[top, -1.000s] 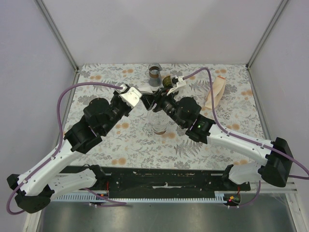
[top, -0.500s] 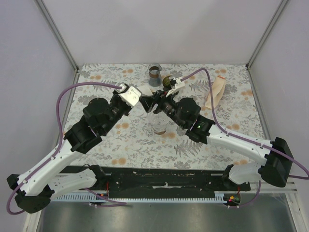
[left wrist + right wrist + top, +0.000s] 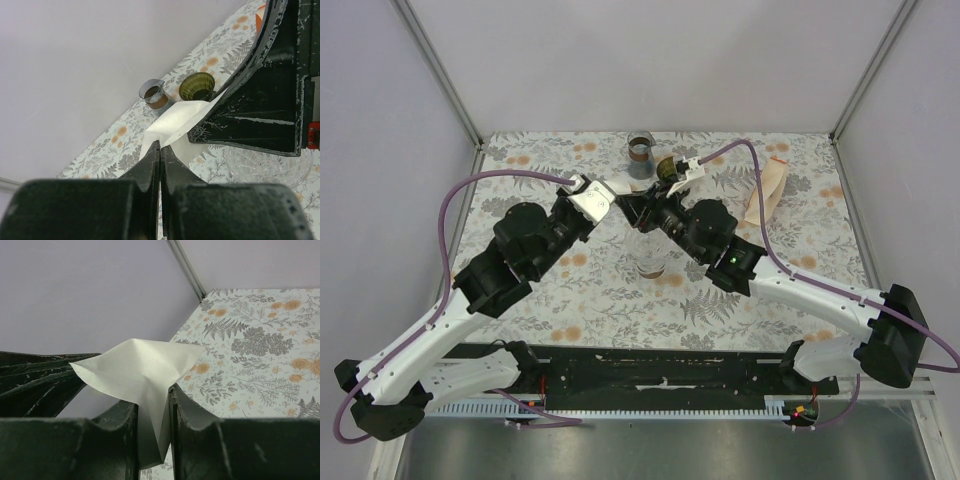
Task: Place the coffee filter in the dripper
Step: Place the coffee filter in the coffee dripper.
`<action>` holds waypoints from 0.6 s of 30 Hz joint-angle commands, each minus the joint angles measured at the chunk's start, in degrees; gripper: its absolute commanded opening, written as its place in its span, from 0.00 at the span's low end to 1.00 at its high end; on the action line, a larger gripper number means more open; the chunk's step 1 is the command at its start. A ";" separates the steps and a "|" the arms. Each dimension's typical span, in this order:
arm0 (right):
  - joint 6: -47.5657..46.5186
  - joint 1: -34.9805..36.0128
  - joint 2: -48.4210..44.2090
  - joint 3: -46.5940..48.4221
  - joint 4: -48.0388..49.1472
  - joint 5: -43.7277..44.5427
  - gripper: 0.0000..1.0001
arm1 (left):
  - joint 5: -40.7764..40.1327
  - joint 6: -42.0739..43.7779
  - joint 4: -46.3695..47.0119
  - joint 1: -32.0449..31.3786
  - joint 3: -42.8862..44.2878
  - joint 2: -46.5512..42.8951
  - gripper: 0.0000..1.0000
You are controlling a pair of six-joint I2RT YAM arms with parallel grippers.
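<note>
The coffee filter [image 3: 177,120] is a white paper cone held in the air between my two grippers, above the middle of the table. My left gripper [image 3: 160,146] is shut on its lower edge. My right gripper [image 3: 152,395] faces it from the other side, with a fold of the filter [image 3: 140,370] loose between its two fingers. In the top view both grippers meet at the filter [image 3: 623,202]. The dripper [image 3: 196,86], dark olive green, stands upright on the table beyond the filter, also visible in the top view as the dripper [image 3: 667,168].
A glass jar with a brown band [image 3: 640,150] stands just left of the dripper at the back. A clear glass carafe [image 3: 650,255] sits below the grippers. A long peach packet [image 3: 767,190] lies at the back right. Grey walls bound the floral table.
My right gripper's jaws have closed in on the filter's fold, and both grippers have hardly moved. The left gripper keeps its grip.
</note>
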 commanded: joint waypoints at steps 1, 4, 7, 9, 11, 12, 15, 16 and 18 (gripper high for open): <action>0.31 -1.61 -1.23 1.31 -5.04 1.58 0.29 | -0.45 -1.68 1.62 -0.07 2.36 -0.75 0.02; -3.03 -2.14 -1.06 4.30 -11.98 -1.06 0.42 | 0.86 -1.85 0.04 -0.07 2.00 -0.40 0.02; -6.01 -2.40 -3.24 3.88 -14.90 -3.34 0.61 | 2.19 -3.95 -2.16 -0.07 2.96 0.83 0.02; -10.83 -2.58 -5.96 2.12 -13.50 -6.23 0.67 | 2.01 -5.45 -3.73 0.02 4.37 2.15 0.02; -20.30 -2.58 -9.56 0.62 -12.96 -10.97 0.70 | 3.06 -6.68 -6.10 0.02 6.39 3.64 0.02; -24.96 -2.40 -11.15 0.09 -13.49 -12.13 0.72 | 4.11 -7.12 -7.42 0.02 7.09 4.00 0.02; -45.50 -1.88 -17.03 -2.19 -15.42 -17.32 0.79 | 5.18 -8.35 -10.77 0.02 9.47 5.84 0.02; -51.15 -1.70 -18.79 -3.33 -15.77 -17.76 0.81 | 5.00 -8.79 -11.56 0.02 10.08 6.37 0.02; -62.84 -1.44 -21.96 -5.00 -16.13 -19.34 0.83 | 4.56 -8.44 -12.09 0.02 10.70 6.99 0.02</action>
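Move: The coffee filter, pinched by the left hand, has its middle roughly 3 cm ahead, 3 cm right and 1 cm below that hand, and about 1 cm ahead, 1 cm left and 2 cm above the right hand. From the left hand, the dripper lies some 3 cm back, 7 right and 15 down; the green cup 26 ahead and 13 right, the carafe 29 ahead and 6 right, both over 20 cm down. The coffee filter is let go on its right side: the right fingers, partly open around it, spread nearly wide. The right hand first dips about 2.5 cm, then pulls right, back and up, ending some 7 cm from where it began, rolling roughly 35 degrees about its pointing line. The left hand keeps its pinch, easing about 2 cm right and slightly down towards the dripper, fingertips tipping down a little. ##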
